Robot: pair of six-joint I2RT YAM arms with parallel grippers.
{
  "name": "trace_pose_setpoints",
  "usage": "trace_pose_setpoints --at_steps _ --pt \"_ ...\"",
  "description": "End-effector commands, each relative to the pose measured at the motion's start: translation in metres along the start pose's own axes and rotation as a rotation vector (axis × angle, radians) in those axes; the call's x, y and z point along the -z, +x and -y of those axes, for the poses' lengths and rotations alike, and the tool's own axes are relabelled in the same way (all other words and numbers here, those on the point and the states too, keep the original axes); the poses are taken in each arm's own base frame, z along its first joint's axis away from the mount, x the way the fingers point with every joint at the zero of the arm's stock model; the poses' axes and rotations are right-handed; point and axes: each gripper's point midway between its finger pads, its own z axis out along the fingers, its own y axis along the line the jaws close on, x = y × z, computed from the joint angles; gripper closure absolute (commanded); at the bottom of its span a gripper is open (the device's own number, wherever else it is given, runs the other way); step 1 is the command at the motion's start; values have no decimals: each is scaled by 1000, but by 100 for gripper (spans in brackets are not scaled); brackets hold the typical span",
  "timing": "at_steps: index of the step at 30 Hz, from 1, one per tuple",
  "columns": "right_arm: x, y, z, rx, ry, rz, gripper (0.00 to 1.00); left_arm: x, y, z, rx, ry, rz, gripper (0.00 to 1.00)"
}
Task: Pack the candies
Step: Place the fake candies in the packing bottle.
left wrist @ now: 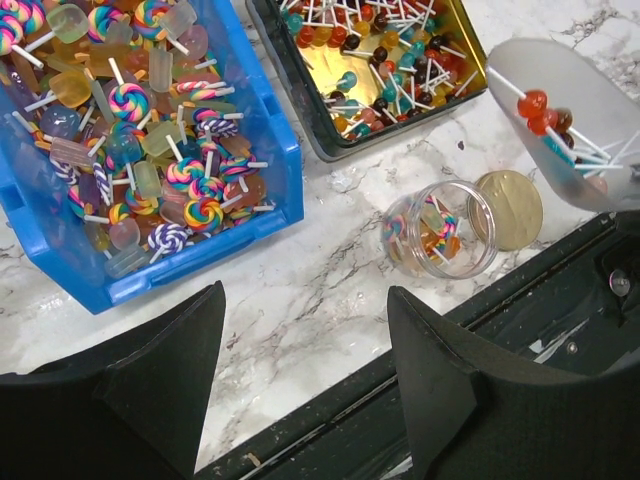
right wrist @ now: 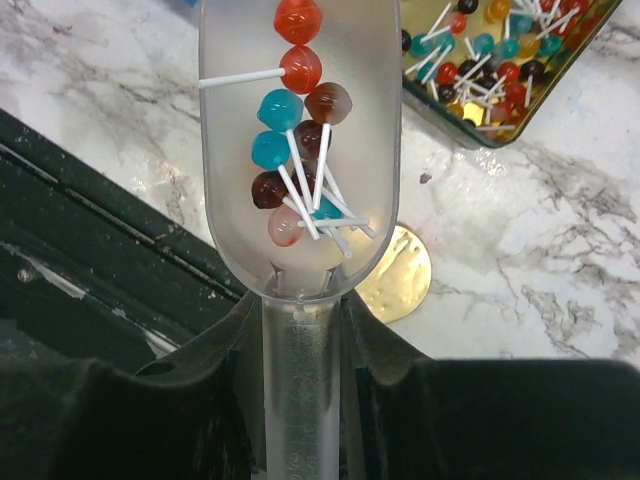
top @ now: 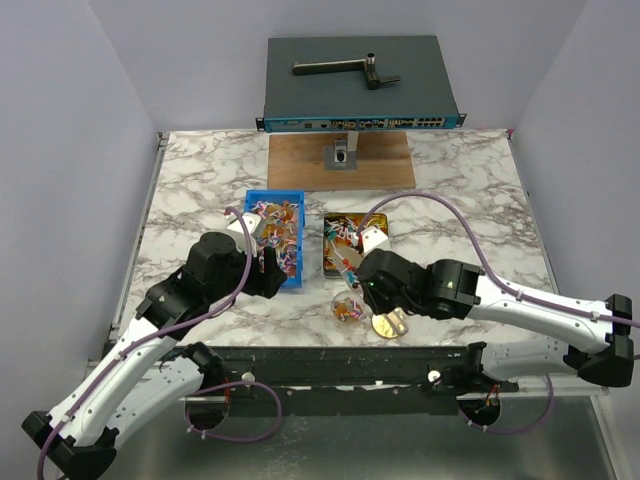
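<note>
The candies are small lollipops on white sticks. Swirled and flat ones fill a blue bin [top: 252,200] [left wrist: 200,272], and ball-shaped ones [left wrist: 385,40] lie in a gold tin [top: 326,245] [left wrist: 290,85] [right wrist: 470,128]. A clear jar [top: 347,305] [left wrist: 440,228] near the table's front edge holds a few candies. Its gold lid [top: 385,325] [left wrist: 510,208] [right wrist: 400,275] lies beside it. My right gripper [top: 364,276] [right wrist: 300,325] is shut on the handle of a frosted scoop [left wrist: 575,130] [right wrist: 232,150] carrying several ball candies [right wrist: 290,130] in the air near the jar and lid. My left gripper [top: 270,270] [left wrist: 305,300] hangs open and empty in front of the bin.
The black front rail of the table [left wrist: 420,400] [right wrist: 90,230] runs just below both grippers. A wooden board [top: 340,160] with a small stand and a network switch [top: 360,85] sit at the back of the marble table [top: 470,215].
</note>
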Motion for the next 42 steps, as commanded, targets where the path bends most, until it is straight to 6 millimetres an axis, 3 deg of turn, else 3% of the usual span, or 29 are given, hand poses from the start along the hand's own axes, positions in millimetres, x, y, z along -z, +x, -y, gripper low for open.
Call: trace_pose_setpoints --at_steps 1,24,35,42 --pt "13 15 -1 -43 37 -34 99 3 -3 -2 -5 -3 24 32" --pt "24 108 -35 31 -3 -341 99 12 -7 3 -5 23 65 32" --pt "25 119 -39 35 14 -430 99 17 -9 6 -6 45 82 32" --pt "25 114 -46 45 7 -441 99 21 -11 9 -8 59 95 32"
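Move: The right hand grips the loaded scoop by its neck, the bowl reaching out forward and left. From that hand the packing bottle stands about 4 cm to the left, level fore and aft, and some 11 cm lower. The gold lid lies about 6 cm right and 3 cm back, the candy tin some 15 cm ahead and 1 cm left. From the empty left hand the bottle is about 15 cm right and 2 cm back. Still pinching the scoop's neck with an unchanged grip, the right hand draws back about 11 cm, away from the tin, and sinks some 7 cm, easing off towards the end. On the way its wrist tilts about 25 degrees until the fingers point nearly straight down, dipping the bowl end as its tip is brought to the bottle's mouth. The empty left hand rises about 2 cm. ##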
